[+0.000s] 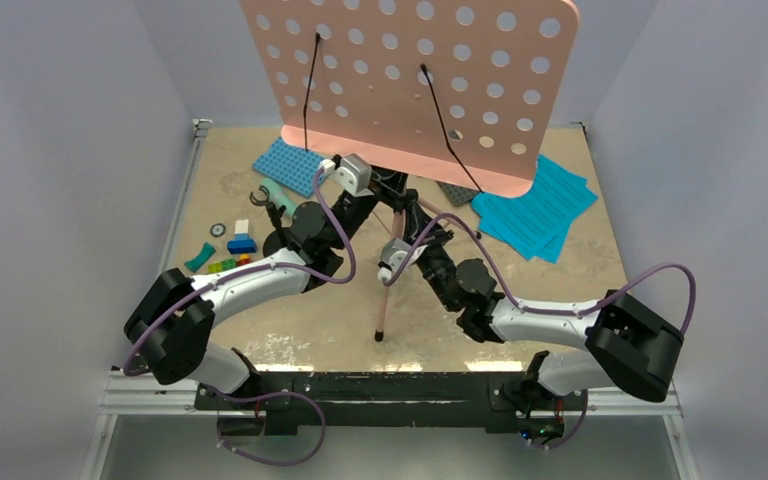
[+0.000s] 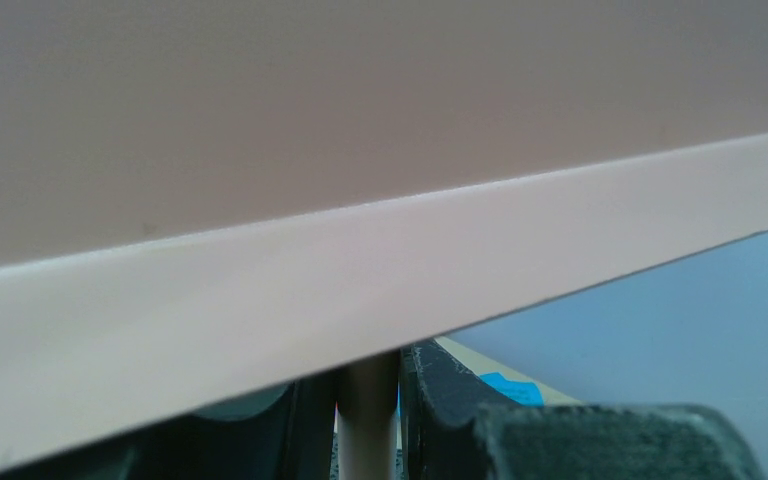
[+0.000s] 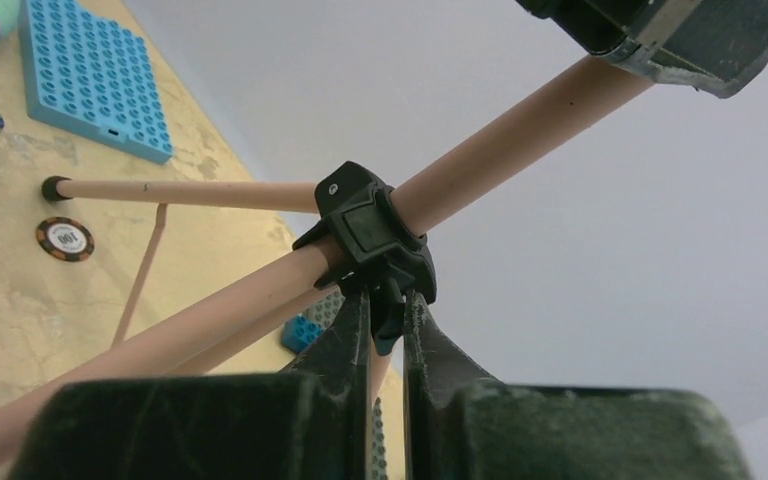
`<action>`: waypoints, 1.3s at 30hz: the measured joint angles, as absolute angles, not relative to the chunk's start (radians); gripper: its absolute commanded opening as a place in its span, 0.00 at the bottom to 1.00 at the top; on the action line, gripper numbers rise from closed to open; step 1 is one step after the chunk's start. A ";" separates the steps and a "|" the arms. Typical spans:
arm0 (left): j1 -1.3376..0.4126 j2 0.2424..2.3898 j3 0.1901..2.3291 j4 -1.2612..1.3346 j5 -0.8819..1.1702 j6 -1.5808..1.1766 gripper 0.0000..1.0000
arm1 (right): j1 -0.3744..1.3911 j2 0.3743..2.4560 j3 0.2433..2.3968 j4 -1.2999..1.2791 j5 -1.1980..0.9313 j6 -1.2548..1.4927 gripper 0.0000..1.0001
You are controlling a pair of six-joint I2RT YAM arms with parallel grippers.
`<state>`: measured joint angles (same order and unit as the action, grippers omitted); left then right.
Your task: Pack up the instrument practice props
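Note:
The pink music stand's perforated board [image 1: 410,70] looms over the table's back, and one tripod leg [image 1: 384,300] reaches toward me. My left gripper [image 1: 392,186] is just under the board's lip [image 2: 360,270], shut on the stand's pink pole [image 2: 367,420]. My right gripper [image 3: 385,312] is lower down, shut on the black tab of the tripod collar [image 3: 368,225]; from above it [image 1: 415,234] sits beside the legs. Cyan sheet-music pages [image 1: 535,205] lie at the back right. The mint microphone [image 1: 278,197] lies at the left, next to a black clip [image 1: 259,196].
A blue studded baseplate [image 1: 285,165] lies at the back left, and a grey one [image 1: 457,192] peeks out under the board. Small coloured bricks [image 1: 235,245], a teal curved piece [image 1: 198,257] and poker chips [image 3: 65,238] lie on the left side.

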<state>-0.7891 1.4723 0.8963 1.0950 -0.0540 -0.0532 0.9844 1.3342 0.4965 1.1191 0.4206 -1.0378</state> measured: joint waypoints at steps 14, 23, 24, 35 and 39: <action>-0.799 1.486 0.912 1.091 -0.065 -0.057 0.00 | 0.992 0.906 0.690 0.355 0.503 -0.312 0.84; -0.801 1.481 0.912 1.087 -0.075 -0.057 0.00 | 0.937 0.918 0.704 0.028 0.233 0.242 0.81; -0.801 1.479 0.912 1.084 -0.075 -0.057 0.00 | 0.922 0.924 0.696 0.019 0.186 0.293 0.80; -0.801 1.443 0.871 1.091 -0.092 -0.056 0.00 | 0.468 0.921 0.483 0.217 -0.355 0.897 0.85; -0.802 1.440 0.863 1.103 -0.097 -0.049 0.00 | 0.428 0.976 0.575 0.301 -0.458 1.034 0.83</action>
<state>-0.8021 1.4403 0.8635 1.1034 -0.0971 -0.0486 0.4282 0.9756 0.5747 0.3008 -0.4583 1.0336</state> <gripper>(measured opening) 0.288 0.845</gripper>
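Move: The tripod clamp's knob is already pinched between the right fingertips, right at the hand. The left gripper, shut on the pole, is some 10 cm above it, about 2 cm ahead and 2 cm left, and the tray lip runs roughly 15 cm above and 3 cm ahead. The front foot stands about 22 cm back, 5 cm left and 26 cm down. From the left hand the knob lies 10 cm below, about 2 cm back and 2 cm right. Backing off to the right and up, the right hand opens wide and lets go of the knob, then swings back and down to some 8 cm below it before climbing about 6 cm, partway back towards the clamp. On the way it rolls about 120 degrees clockwise, seen along the fingers. The left hand keeps its grip on the pole. ##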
